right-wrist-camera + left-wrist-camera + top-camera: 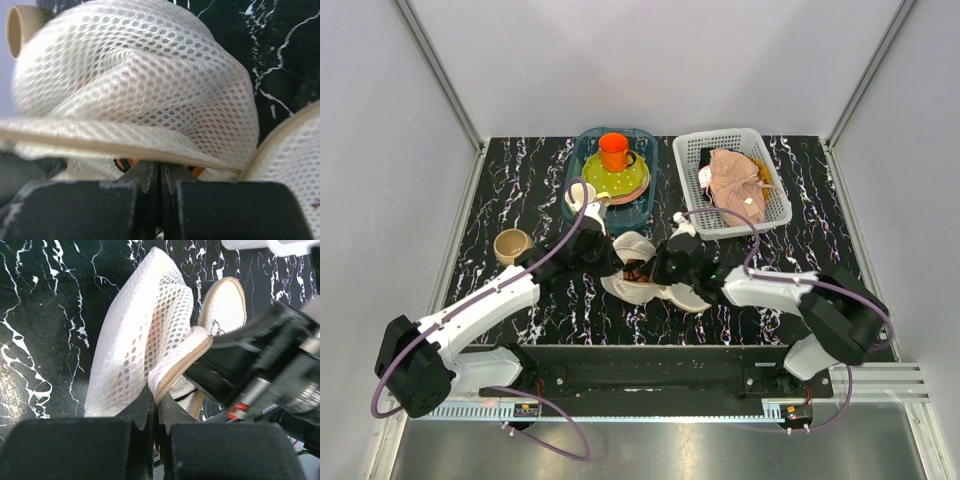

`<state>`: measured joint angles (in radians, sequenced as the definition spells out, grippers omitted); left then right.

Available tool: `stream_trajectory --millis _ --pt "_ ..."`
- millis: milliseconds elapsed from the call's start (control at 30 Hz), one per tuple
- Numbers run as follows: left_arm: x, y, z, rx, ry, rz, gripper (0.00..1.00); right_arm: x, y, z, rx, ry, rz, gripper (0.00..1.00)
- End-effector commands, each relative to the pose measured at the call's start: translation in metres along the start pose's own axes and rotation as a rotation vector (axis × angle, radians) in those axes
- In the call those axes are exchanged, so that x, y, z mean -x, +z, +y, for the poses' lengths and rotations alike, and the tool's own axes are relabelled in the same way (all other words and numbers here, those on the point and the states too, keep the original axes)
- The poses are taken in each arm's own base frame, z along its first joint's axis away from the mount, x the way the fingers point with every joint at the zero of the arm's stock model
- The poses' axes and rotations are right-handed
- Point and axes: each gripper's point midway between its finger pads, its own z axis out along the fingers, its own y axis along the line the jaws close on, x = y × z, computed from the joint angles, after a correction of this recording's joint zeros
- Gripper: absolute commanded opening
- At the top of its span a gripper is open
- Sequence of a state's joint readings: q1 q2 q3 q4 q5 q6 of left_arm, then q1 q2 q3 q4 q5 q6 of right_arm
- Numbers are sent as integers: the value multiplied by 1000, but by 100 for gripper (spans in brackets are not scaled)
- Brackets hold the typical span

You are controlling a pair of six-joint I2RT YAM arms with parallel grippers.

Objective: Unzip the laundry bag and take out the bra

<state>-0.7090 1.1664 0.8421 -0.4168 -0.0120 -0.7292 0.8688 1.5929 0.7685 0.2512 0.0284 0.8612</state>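
Observation:
The laundry bag (628, 290) is cream-white mesh and lies crumpled at the middle of the table, its zip mouth gaping. My left gripper (610, 255) is shut on the bag's tan zipper edge (180, 372), as the left wrist view shows between its fingertips (159, 402). My right gripper (660, 268) reaches into the mouth from the right. In the right wrist view its jaws (159, 172) are shut just under the bag's rim (100, 142). Orange bits of the bra (196, 171) peek out behind the tips. Whether anything is pinched there is hidden. From above, the bra (636, 268) shows as a brown-orange patch inside the opening.
A teal bin (582, 150) with plates and an orange cup (613, 150) stands at the back. To its right a white lattice basket (775, 205) holds a pale pink cloth (735, 178). A beige cup (511, 245) sits at the left.

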Motion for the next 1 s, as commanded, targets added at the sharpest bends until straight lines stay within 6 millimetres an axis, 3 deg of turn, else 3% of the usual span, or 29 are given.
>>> stream_trajectory --millis 0,67,100,167,300,433,667,867,967 --pt "20 -11 2 -7 5 -70 0 39 -46 15 34 -17 -181 0" --pt "21 -12 2 -9 8 -71 0 39 -61 4 7 -20 -199 0" --pt "21 -11 2 -9 10 -69 0 47 -77 12 38 -14 -232 0" --pt "20 -9 0 -15 6 -58 0 51 -97 10 44 -8 -264 0" --pt "16 0 -9 -63 -1 -27 0 56 -122 12 66 0 -296 0" --pt "6 13 -20 -127 -11 23 0 61 -133 20 95 -4 -306 0" --pt "-10 28 -28 -149 -1 78 0 60 -124 28 113 -18 -287 0" --pt "-25 42 -14 -103 -3 115 0 76 -154 35 183 12 -389 0" --pt "-29 46 -10 -96 -4 125 0 78 -164 28 189 33 -430 0"
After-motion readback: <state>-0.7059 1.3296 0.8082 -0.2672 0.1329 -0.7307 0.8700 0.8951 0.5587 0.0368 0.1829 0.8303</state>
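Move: The right hand already has its shut fingers on the bra, whose bulk lies in the open laundry bag about 3 cm to the left, level fore and aft and some 2 cm below. The bag's round lid flap is roughly 9 cm right and 5 cm back of that hand; the white basket stands about 20 cm ahead and 18 cm right. From the left hand, pinching the bag's zip rim, the bra lies about 4 cm right and 6 cm below. Up and to the right, and slightly back, the right hand pulls the pinched bra strap out of the bag's mouth, rising about 11 cm and going some 9 cm right; halfway it stalls and dips a little before lifting again. The left hand keeps its pinch on the zip rim and, after a small shift left, gives way about 3 cm to the right and 4 cm down. ##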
